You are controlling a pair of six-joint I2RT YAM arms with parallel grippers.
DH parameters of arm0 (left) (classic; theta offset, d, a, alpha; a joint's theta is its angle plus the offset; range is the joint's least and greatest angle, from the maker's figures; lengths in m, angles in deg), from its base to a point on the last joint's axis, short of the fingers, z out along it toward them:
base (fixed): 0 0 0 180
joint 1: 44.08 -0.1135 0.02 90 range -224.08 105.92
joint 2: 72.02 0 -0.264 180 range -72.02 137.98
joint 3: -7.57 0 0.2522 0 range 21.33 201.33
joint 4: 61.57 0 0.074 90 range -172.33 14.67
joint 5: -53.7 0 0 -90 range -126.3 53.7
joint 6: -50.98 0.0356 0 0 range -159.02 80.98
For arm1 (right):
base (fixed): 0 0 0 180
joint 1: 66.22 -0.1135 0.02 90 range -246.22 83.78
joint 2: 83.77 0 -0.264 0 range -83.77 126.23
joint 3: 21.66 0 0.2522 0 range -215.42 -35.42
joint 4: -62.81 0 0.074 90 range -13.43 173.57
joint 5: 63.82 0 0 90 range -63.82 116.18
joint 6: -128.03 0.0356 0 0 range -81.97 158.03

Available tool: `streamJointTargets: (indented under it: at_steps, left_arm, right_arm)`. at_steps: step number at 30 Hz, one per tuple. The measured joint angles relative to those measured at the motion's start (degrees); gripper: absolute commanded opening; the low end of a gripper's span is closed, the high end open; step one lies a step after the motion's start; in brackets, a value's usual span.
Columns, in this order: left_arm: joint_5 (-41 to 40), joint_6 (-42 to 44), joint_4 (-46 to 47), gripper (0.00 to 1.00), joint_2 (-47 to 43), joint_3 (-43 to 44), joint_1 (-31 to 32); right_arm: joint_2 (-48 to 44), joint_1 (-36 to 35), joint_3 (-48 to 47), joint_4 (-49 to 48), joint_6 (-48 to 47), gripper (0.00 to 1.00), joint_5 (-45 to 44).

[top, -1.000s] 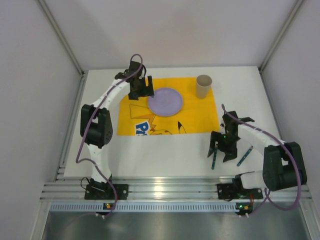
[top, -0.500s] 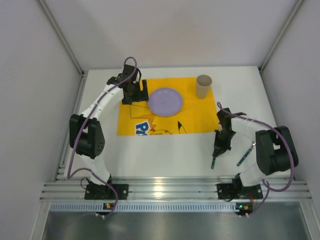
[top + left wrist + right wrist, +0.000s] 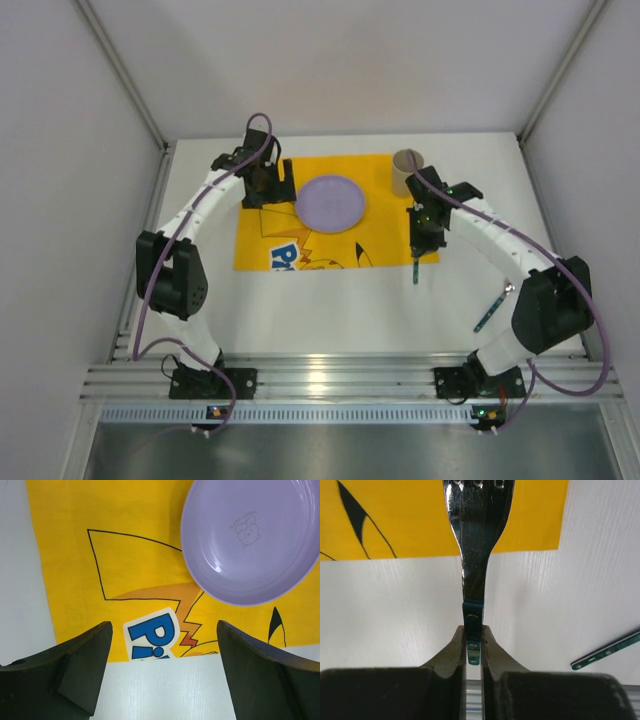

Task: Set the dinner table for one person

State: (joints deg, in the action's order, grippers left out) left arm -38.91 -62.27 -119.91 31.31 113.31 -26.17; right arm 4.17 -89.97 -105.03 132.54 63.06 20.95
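Note:
My right gripper (image 3: pixel 418 240) (image 3: pixel 473 629) is shut on the teal handle of a metal fork (image 3: pixel 415 268) (image 3: pixel 477 540). The fork hangs lifted over the white dinner table (image 3: pixel 330 310), and its shiny head reaches over the near right corner of the yellow cartoon mat (image 3: pixel 300 250) (image 3: pixel 410 515). A lilac plate (image 3: pixel 331 203) (image 3: pixel 250 540) lies on the mat, with a beige cup (image 3: pixel 405 172) at its far right corner. Over the mat's left part, just left of the plate, my left gripper (image 3: pixel 270 185) (image 3: pixel 164 625) stands open and empty.
A second teal-handled utensil (image 3: pixel 490 310) (image 3: pixel 607 650) lies on the table near the right arm's elbow. Grey wall panels close in the sides and back. A ribbed aluminium rail (image 3: pixel 330 380) runs along the near edge.
My right gripper shut on the fork, lifted it off the table and carried it away to the mat's right edge. The left gripper drew back a little to the left of the plate.

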Motion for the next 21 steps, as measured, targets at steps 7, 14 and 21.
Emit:
streamJointTargets:
  at_steps: [7,14,21]
  left_arm:
    - [0.0,0.1,0.0,0.90,0.0,0.0,0.0]
    - [-0.6,0.9,-0.1,0.90,-0.6,-0.1,-0.4]
    - [-1.6,1.8,-0.5,0.90,-4.6,-2.8,-1.5]
  right_arm:
    - [8.9,-1.6,-12.7,1.6,-1.6,0.00,-0.6]
    - [26.6,-1.6,-27.4,2.8,-3.7,0.00,0.0]
    - [34.6,-1.6,-36.5,3.9,-4.4,0.36,0.2]
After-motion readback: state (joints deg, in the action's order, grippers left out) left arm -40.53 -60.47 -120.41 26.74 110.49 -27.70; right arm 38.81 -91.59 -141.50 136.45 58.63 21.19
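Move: The fork is already in my right hand, tines pointing forward. The bare strip of yellow mat just right of the plate lies about 13 cm ahead, 7 cm to the left and 10 cm below. From this hand, the plate's middle is some 21 cm ahead and 22 cm left, the cup about 26 cm ahead and 2 cm left, and the spoon 8 cm back and 18 cm right. From my left hand, that strip is roughly 27 cm right, 2 cm back and 14 cm below. I carry the fork forward some 13 cm and left about 7 cm with my right hand, in over the mat towards the strip beside the plate. After a small rise of 2 cm I sink about 5 cm, slowing, and at the very end my fingers just start to loosen on the handle. Late on, my empty, open left hand eases 2 to 3 cm left and up, away from the plate. ##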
